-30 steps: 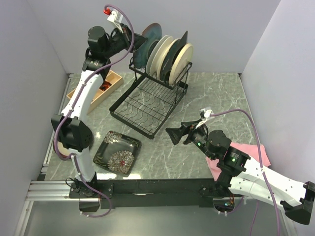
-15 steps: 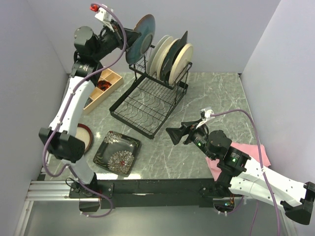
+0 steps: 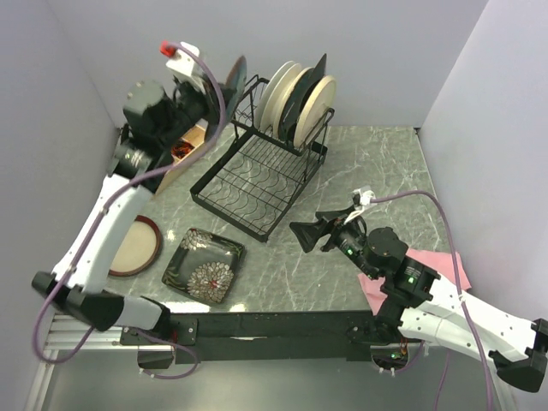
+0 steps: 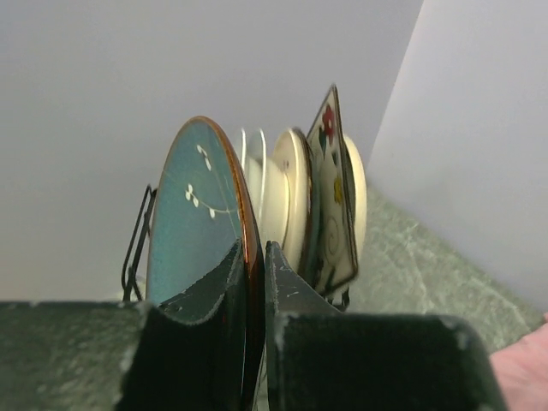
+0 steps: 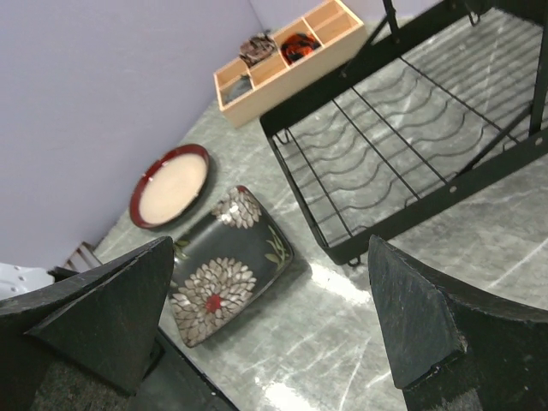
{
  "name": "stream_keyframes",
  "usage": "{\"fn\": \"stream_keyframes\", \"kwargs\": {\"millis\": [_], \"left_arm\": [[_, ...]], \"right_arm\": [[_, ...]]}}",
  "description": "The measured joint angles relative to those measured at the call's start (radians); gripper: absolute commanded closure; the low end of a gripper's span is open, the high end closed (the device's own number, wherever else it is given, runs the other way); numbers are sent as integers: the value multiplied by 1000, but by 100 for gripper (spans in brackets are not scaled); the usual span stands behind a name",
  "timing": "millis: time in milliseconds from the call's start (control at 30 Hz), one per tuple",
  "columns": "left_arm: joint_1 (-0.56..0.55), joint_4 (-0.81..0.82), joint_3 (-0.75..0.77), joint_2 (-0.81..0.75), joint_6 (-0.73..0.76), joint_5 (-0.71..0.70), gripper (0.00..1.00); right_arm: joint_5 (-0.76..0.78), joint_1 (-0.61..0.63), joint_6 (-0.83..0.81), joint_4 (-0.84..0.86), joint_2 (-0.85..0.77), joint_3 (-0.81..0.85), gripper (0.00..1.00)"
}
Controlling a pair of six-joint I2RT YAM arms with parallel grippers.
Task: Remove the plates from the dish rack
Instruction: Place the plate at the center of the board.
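My left gripper (image 3: 219, 89) (image 4: 255, 259) is shut on the rim of a round teal plate (image 3: 233, 79) (image 4: 193, 218), held upright in the air just left of the dish rack (image 3: 257, 175). Several plates (image 3: 296, 98) still stand in the rack's upper frame, among them a cream round one (image 4: 296, 193) and a cream square flowered one (image 4: 333, 197). On the table lie a black square flowered plate (image 3: 204, 265) (image 5: 227, 267) and a brown-rimmed tan plate (image 3: 137, 246) (image 5: 171, 186). My right gripper (image 3: 306, 233) (image 5: 271, 248) hangs open and empty, right of the black plate.
A wooden compartment tray (image 3: 190, 144) (image 5: 291, 47) sits behind my left arm at the back left. The rack's flat lower grid (image 5: 411, 141) reaches toward the table's middle. A pink folded cloth (image 3: 456, 268) lies under my right arm. Walls close in on three sides.
My left arm has swung the teal plate left and away from the rack, turning it edge-on to the camera. The arm's move uncovered the tan plate. The right arm has barely moved.
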Motion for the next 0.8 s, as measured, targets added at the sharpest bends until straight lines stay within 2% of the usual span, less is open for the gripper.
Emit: {"fn": "stream_keyframes", "kwargs": {"millis": [233,500,667,800], "left_arm": [[-274,-156,-135,-191,140,-297,99],[-549,-274,-325,-396,163,-649,99],[-695,-326,-490,-488,150,-772,99],[-800,-365,-526,-473,140,-853,99]], "right_arm": [[-10,0,23,-40,-56,61,0],[27,2,43,-127,-197,125,0],[90,2,40,-176,-274,167,0],[131,2,29,-208,-284,200,0]]}}
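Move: The left hand, holding the teal plate, is bound for the marble board's centre, roughly 19 cm back, 14 cm right and 50 cm below. The square plate lies about 20 cm back, 10 cm left and 49 cm below that hand; the remaining plates stand some 17 cm ahead, 17 cm right and a little lower. From the empty right hand, the board's centre is almost straight beneath, about 28 cm down. Left hand sweeps the pinched plate back about 19 cm and down towards the board; right hand rises rightward. ##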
